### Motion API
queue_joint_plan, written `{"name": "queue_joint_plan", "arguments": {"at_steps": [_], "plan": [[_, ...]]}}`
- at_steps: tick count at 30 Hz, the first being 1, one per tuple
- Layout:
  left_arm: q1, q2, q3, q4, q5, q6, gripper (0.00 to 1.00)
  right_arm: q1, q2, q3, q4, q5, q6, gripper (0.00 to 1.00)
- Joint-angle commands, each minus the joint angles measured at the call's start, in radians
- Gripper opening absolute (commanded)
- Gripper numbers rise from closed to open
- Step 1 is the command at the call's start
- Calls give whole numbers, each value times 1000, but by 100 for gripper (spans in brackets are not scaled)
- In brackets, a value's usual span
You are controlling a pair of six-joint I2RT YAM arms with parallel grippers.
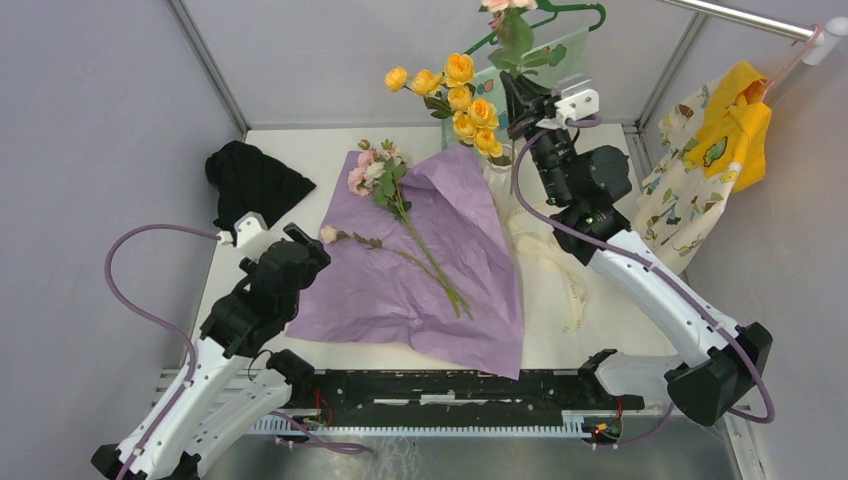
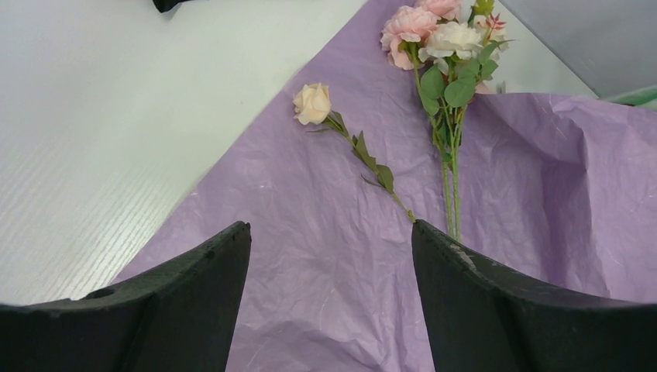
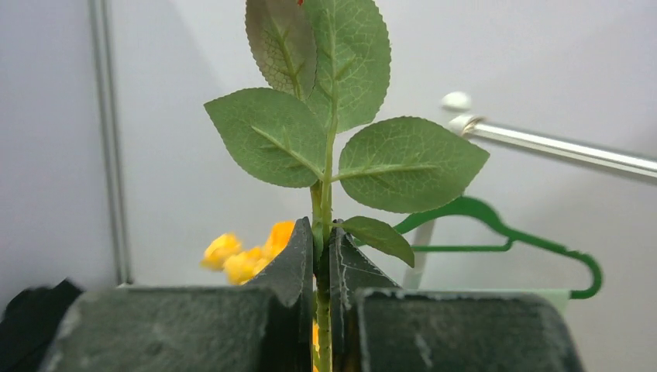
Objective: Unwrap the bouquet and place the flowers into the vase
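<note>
The purple wrapping paper point(image 1: 420, 270) point(image 2: 325, 279) lies spread flat on the table. On it rest a pink-and-cream rose cluster point(image 1: 375, 175) point(image 2: 434, 35) and a single cream rose point(image 1: 328, 233) point(image 2: 312, 103). Yellow roses point(image 1: 462, 100) point(image 3: 244, 256) stand in the vase point(image 1: 498, 178), which is mostly hidden behind them and the right arm. My right gripper point(image 1: 517, 92) point(image 3: 323, 236), raised beside the yellow roses, is shut on a leafy green flower stem point(image 3: 324, 201) held upright. My left gripper point(image 1: 305, 245) point(image 2: 331, 232) hangs open over the paper's left part, holding nothing.
A black cloth point(image 1: 255, 180) lies at the back left. Cream ribbon point(image 1: 560, 275) trails on the table right of the paper. A green hanger point(image 1: 575, 15) point(image 3: 511, 236) and yellow and patterned clothes point(image 1: 715, 160) hang at the back right.
</note>
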Motion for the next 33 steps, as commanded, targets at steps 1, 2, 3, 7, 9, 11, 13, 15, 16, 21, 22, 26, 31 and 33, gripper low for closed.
{"name": "queue_joint_plan", "arguments": {"at_steps": [1, 2, 3, 7, 9, 11, 13, 15, 16, 21, 22, 26, 31, 33], "plan": [[-2, 14, -8, 71, 15, 6, 82, -50, 24, 64, 231, 54, -38, 0], [-2, 17, -7, 73, 15, 6, 81, -64, 44, 82, 237, 62, -37, 0], [-2, 20, -5, 75, 15, 6, 81, -73, 61, 103, 246, 74, -30, 0], [-2, 37, 1, 75, 13, 8, 81, -109, 135, 182, 250, 60, -8, 0], [-2, 41, 1, 75, 14, 7, 81, -118, 164, 209, 260, 58, -7, 0], [-2, 45, 0, 75, 11, 5, 81, -127, 191, 231, 264, 57, -4, 0], [-3, 48, 0, 74, 9, 5, 81, -138, 210, 235, 272, 55, 9, 0], [-3, 50, 0, 75, 6, 5, 81, -155, 220, 219, 289, 50, 44, 0], [-2, 52, 0, 74, 5, 5, 81, -164, 224, 202, 301, 44, 64, 0], [-2, 58, 0, 74, 3, 3, 81, -194, 218, 89, 360, 25, 145, 0], [-2, 59, -1, 74, 4, 3, 81, -200, 215, 60, 373, 23, 157, 0], [-2, 64, -6, 81, 8, 0, 81, -218, 201, -47, 413, -4, 233, 0], [-3, 69, -9, 87, 19, 0, 81, -225, 200, -159, 456, -38, 288, 0], [-2, 66, -11, 87, 21, 0, 81, -226, 200, -198, 467, -56, 311, 0]]}}
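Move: The right hand already grips the pink rose by its stem, high above the table. The vase it is for stands about 11 cm ahead and 2 cm to the right, its middle some 41 cm below the hand. The yellow roses already in it spread about 11 cm ahead, 7 cm left and 17 cm below; the green cloth hangs roughly 28 cm ahead, 7 cm right and 26 cm below. From the idle left hand, the vase is about 24 cm ahead, 37 cm right and 11 cm below. Forward about 10 cm in all, the right arm first lifts the pink rose some 5 cm while easing about 4 cm right, then turns over into a quickening descent of about 15 cm towards the vase, beside the yellow roses. The hand swings slightly clockwise, and its fingers, after tipping up a little, tip down some 15 degrees, still shut on the stem. ##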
